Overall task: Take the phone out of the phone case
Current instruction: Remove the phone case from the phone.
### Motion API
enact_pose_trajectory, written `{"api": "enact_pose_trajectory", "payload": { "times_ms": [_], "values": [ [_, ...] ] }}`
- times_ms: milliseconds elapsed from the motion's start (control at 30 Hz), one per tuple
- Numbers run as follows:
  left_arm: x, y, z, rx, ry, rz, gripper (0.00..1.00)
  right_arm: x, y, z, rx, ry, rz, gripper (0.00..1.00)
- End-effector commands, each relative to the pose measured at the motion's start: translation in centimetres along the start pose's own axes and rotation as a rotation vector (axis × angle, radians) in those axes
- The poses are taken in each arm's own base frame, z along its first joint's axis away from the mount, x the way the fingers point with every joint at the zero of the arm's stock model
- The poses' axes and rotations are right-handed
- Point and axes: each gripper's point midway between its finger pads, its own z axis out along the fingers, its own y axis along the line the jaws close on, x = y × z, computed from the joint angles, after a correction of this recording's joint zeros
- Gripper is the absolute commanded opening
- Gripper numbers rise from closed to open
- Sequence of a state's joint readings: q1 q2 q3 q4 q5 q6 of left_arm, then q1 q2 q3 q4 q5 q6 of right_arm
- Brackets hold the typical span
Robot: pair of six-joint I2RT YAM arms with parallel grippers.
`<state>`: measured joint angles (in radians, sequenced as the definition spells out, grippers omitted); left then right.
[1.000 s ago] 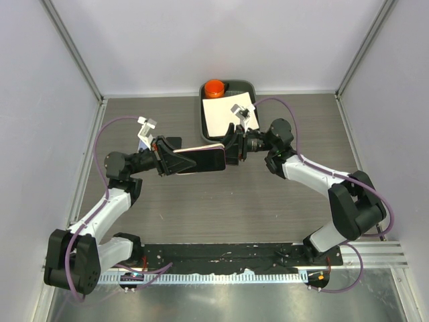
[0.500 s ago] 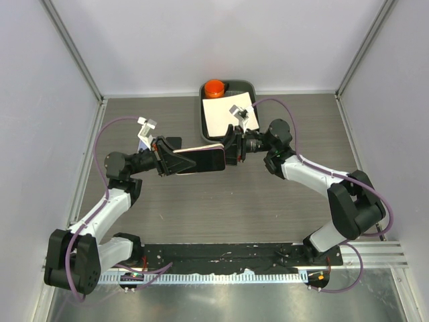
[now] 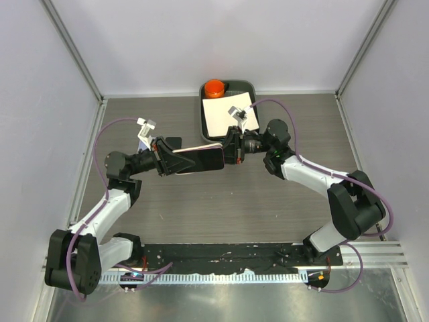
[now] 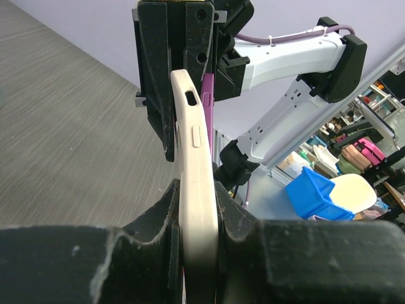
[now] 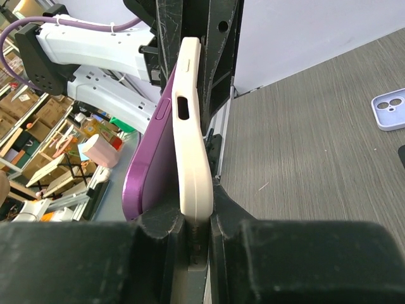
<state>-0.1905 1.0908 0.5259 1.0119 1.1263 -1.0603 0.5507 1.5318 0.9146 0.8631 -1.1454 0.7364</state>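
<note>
The phone [image 3: 204, 159], dark-screened with a purple body [image 5: 152, 164], sits in a cream phone case [image 5: 193, 139] and is held on edge above the table between both arms. My left gripper [image 3: 171, 161] is shut on the case's left end [image 4: 193, 164]. My right gripper [image 3: 228, 151] is shut on the right end. In the right wrist view its jaws [image 5: 196, 212] pinch only the cream case, and the purple phone stands off the case on the left side. In the left wrist view a purple strip of the phone [image 4: 208, 95] shows beside the case near the far end.
A black tray [image 3: 255, 86] at the back holds a white sheet [image 3: 224, 114] and an orange object [image 3: 214, 88], just behind the right gripper. A lilac phone case [image 5: 390, 107] lies on the table in the right wrist view. Grey walls close in three sides.
The right gripper has closed its jaws onto the right end of the case and shifted slightly left. The left gripper and the phone have stayed put.
</note>
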Motion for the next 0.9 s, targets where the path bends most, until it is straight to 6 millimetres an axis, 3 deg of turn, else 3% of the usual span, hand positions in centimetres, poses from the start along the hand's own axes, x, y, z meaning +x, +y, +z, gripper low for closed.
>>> {"api": "enact_pose_trajectory", "payload": {
  "times_ms": [0, 67, 467, 867],
  "values": [
    [-3.4, 0.0, 0.2, -0.043, -0.139, 0.123, 0.01, -0.6, 1.9, 0.8, -0.045, 0.009, -0.045, 0.06],
    [-3.5, 0.2, 0.2, -0.051, -0.145, 0.122, 0.04, -0.7, 1.8, 0.7, -0.042, 0.009, -0.043, 0.01],
    [-3.8, 0.9, -0.1, -0.081, -0.159, 0.120, 0.22, -1.4, 0.7, -0.2, 0.001, -0.013, -0.011, 0.01],
    [-3.7, 1.1, -0.1, -0.085, -0.150, 0.126, 0.56, -1.9, -0.6, -1.2, 0.048, -0.038, 0.022, 0.01]
  ]
}}
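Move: Both hands still grip the cream phone case, held up lengthwise between them: its middle is about 5 cm to the left hand's right and 1 cm ahead, and about 7 cm to the right hand's left, 2 cm back and 1 cm lower. The purple phone's middle is 1–2 cm nearer the bases than the case's. From the left hand, the black phone lies some 14 cm ahead, 6 cm left and 25 cm below; the lavender case 15 cm ahead, 17 cm left, equally low. The left hand's pinch on the left end of case and phone ends: after barely creeping forward and down, it opens from nearly shut to about half and slips forward roughly 3 cm, a little left, turning slightly counter-clockwise. The right hand keeps its pinch on the case's right end, easing 1–2 cm forward, down and right, tipping about 5 degrees. ##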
